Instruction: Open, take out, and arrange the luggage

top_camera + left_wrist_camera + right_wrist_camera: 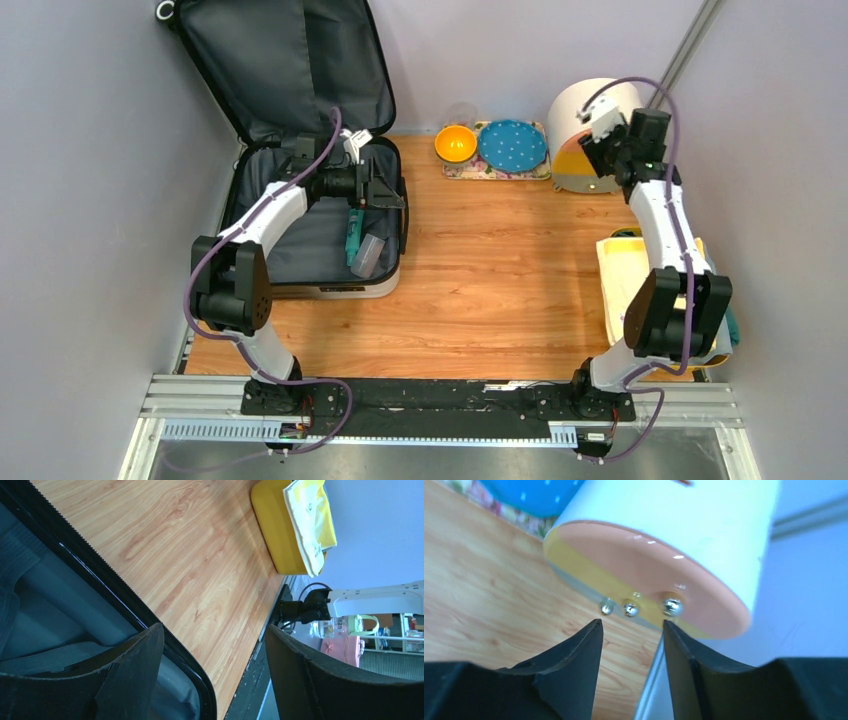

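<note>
The luggage [300, 250] lies open at the table's left, its dark-lined lid [285, 65] leaning on the back wall. A teal item [353, 236] and a grey item [368, 257] rest inside along the right wall. My left gripper [390, 190] hovers over the case's right rim [150, 612], open with nothing between its fingers [214, 626]. My right gripper [598, 150] is at the back right, open just in front of the round cream-and-orange drawer box [649, 565]. Its fingertips [633, 622] sit just short of the silver knobs [630, 609] and hold nothing.
An orange bowl [455, 143] and a blue dotted plate [512, 145] sit on a floral mat at the back. A yellow bin [625, 285] with a yellow cloth [310, 522] stands at the right edge under my right arm. Grey walls close in on both sides.
</note>
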You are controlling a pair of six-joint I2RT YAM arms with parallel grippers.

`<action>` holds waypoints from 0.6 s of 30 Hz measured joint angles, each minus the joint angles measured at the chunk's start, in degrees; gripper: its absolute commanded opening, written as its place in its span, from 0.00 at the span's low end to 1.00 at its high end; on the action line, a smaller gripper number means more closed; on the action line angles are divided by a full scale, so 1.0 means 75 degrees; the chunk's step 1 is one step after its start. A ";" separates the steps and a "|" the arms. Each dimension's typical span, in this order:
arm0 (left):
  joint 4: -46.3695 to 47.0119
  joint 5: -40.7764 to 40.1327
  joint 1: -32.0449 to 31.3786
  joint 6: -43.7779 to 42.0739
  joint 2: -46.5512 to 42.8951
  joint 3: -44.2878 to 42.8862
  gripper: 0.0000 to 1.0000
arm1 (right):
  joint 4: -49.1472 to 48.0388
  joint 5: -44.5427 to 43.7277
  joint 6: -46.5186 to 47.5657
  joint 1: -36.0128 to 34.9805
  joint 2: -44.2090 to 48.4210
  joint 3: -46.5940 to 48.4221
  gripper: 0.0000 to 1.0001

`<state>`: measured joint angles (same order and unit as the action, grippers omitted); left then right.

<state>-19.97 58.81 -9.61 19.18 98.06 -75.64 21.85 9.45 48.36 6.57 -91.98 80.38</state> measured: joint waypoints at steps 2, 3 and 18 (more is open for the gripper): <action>0.0052 0.0006 0.0003 0.0035 0.0000 0.0026 0.81 | 0.0050 0.0178 -0.1314 0.0268 0.0160 0.0291 0.53; 0.0085 0.0006 0.0003 0.0047 0.0000 0.0026 0.81 | 0.0050 0.0242 -0.1824 0.0408 0.0163 0.0408 0.53; 0.0300 0.0085 0.0119 0.0093 -0.0003 0.0026 0.81 | -0.0015 0.1393 -0.7018 0.1565 -0.1457 0.0586 0.51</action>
<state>-17.72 59.44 -8.71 19.88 98.04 -75.44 21.74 19.90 -4.27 18.31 -102.91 84.77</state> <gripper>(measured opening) 0.814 0.507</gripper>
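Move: The drawer chest's front is just ahead of the right hand. Its middle knob lies roughly 3 cm ahead, 4 cm to the right and 7 cm lower; the top knob is directly above it, about 1 cm below hand height. On the table, the blue plate is some 12 cm ahead and 15 cm left of the hand, while the yellow tub sits about 25 cm back and 13 cm right. From the left hand, that middle knob is around 46 cm right and 13 cm ahead. Roll the right gripper some 60 degrees about its own finger line, left side rising, with the fingers still pointing forward and down. Meanwhile arc it up slightly and to the right, then sink it in front of the drawer knobs, ending about 6 cm lower and 4 cm farther right after easing back left a little. Keep the fingers half open. ##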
